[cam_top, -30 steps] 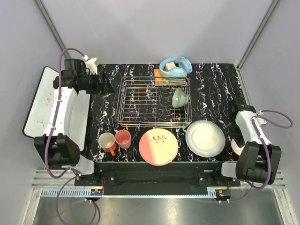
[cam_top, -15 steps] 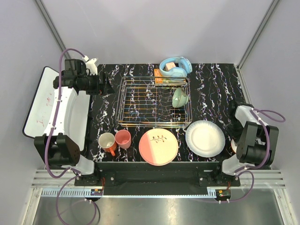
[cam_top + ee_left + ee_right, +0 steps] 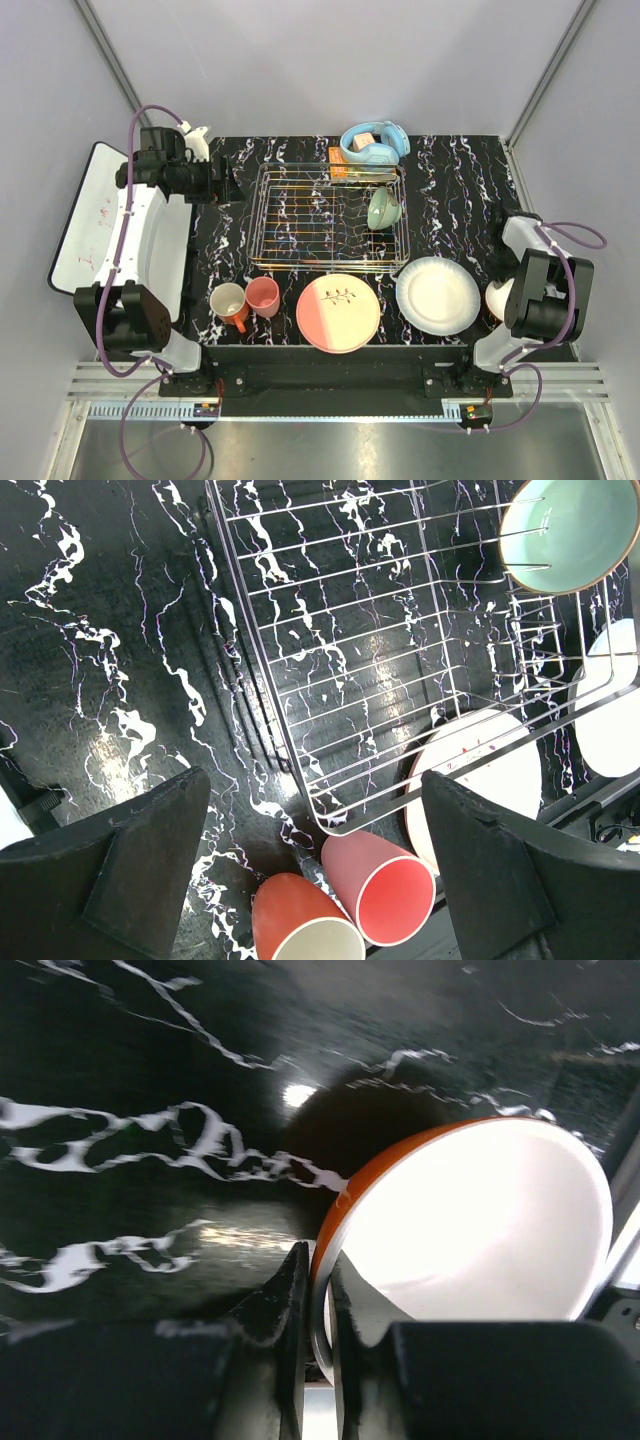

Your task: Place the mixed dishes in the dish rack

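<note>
The silver wire dish rack (image 3: pixel 322 222) stands mid-table, with the pale green bowl (image 3: pixel 382 208) on edge at its right end. The white plate (image 3: pixel 438 295), the pink-and-cream plate (image 3: pixel 338 312), the salmon-pink cup (image 3: pixel 263 296) and the cream mug (image 3: pixel 229 303) sit along the near edge. My right gripper (image 3: pixel 318 1265) is shut on the rim of the orange-outside white bowl (image 3: pixel 470 1230) at the table's right edge (image 3: pixel 497 298). My left gripper (image 3: pixel 315 780) is open and empty, above the table left of the rack (image 3: pixel 380 660), with the cup (image 3: pixel 385 885) and mug (image 3: pixel 300 930) below it.
Light blue headphones (image 3: pixel 375 143) lie on an orange box behind the rack. A white board with red marks (image 3: pixel 95 225) lies off the table's left side. Grey walls close in the back and both sides.
My right arm has folded back toward its base, and the orange-outside bowl now shows beside the white plate. The left arm has barely moved.
</note>
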Controlling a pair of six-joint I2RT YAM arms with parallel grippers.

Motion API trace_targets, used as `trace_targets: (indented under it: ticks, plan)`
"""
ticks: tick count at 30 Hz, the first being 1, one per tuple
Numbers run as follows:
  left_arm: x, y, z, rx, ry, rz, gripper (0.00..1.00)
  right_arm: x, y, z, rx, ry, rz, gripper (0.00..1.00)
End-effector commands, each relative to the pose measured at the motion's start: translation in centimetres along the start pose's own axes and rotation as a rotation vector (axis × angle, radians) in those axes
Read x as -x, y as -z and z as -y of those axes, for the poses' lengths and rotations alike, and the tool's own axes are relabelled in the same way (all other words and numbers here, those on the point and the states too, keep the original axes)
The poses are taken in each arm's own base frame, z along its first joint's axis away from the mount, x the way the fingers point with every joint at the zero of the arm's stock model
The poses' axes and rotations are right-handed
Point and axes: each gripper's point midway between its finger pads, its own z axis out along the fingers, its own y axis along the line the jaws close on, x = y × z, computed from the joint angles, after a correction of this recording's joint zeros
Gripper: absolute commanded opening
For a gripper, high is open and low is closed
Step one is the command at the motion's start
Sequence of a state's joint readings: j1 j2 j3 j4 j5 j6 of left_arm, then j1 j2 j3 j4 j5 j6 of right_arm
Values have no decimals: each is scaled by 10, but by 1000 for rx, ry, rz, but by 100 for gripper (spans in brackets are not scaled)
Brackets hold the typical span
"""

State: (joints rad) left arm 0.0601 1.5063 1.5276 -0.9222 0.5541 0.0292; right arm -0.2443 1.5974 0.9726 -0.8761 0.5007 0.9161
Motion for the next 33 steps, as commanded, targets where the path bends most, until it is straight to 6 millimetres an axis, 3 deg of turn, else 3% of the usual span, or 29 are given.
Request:
trace_targets:
  ticks: [1,3,7,16,20,22,24,26,29,33]
  plan:
    - [8,-1,1,-15,-22,29,89,25,16,-36,102,-37,38,12]
    - [8,-2,0,-14,-22,29,89,26,20,-45,117,-28,43,11]
    - [8,-3,1,-19,-11,27,89,34,39,-83,190,2,77,8]
    - [13,1,3,-15,-8,43,89,18,51,-170,256,116,93,4]
    - [11,1,2,-9,-7,39,89,18,56,-197,280,146,98,2]
    - [9,0,1,-5,-7,38,89,7,62,-214,306,200,101,4]
    - [8,0,1,-6,-7,35,89,2,66,-223,329,243,90,10]
    - [5,-2,-2,-2,0,28,89,0,77,-235,366,274,97,33]
    - [4,-5,-2,-7,4,25,89,5,97,-241,400,314,140,51]
    - [4,-6,1,-23,12,26,89,13,115,-242,441,347,166,66]
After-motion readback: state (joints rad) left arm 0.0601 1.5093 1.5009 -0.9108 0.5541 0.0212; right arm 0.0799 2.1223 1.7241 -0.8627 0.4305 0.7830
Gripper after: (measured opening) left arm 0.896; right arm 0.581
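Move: The right fingers already have the small orange bowl by its rim, just off the counter at the near right. The open counter it is taken to lies about 19 cm ahead and 7 cm left of that hand, some 4 cm below. The white plate's middle is roughly 14 cm to the hand's left and 2 cm back; the green bowl in the rack is 22 cm ahead, 29 cm left. From the left hand the open spot is about 59 cm right, 5 cm ahead and 24 cm below. Keeping the rim pinched, the right hand carries the small orange bowl low over the counter, some 22 cm forward and about 10 cm left, past the right side of the white plate to the bare patch between the rack and the right wall, swinging left mainly in the middle and again at the end. On the way the wrist turns about 25 degrees counter-clockwise and the fingers tip slightly outward; then, still easing forward and left and rising about a centimetre, the fingers open to a bit over half and let go of the rim. ##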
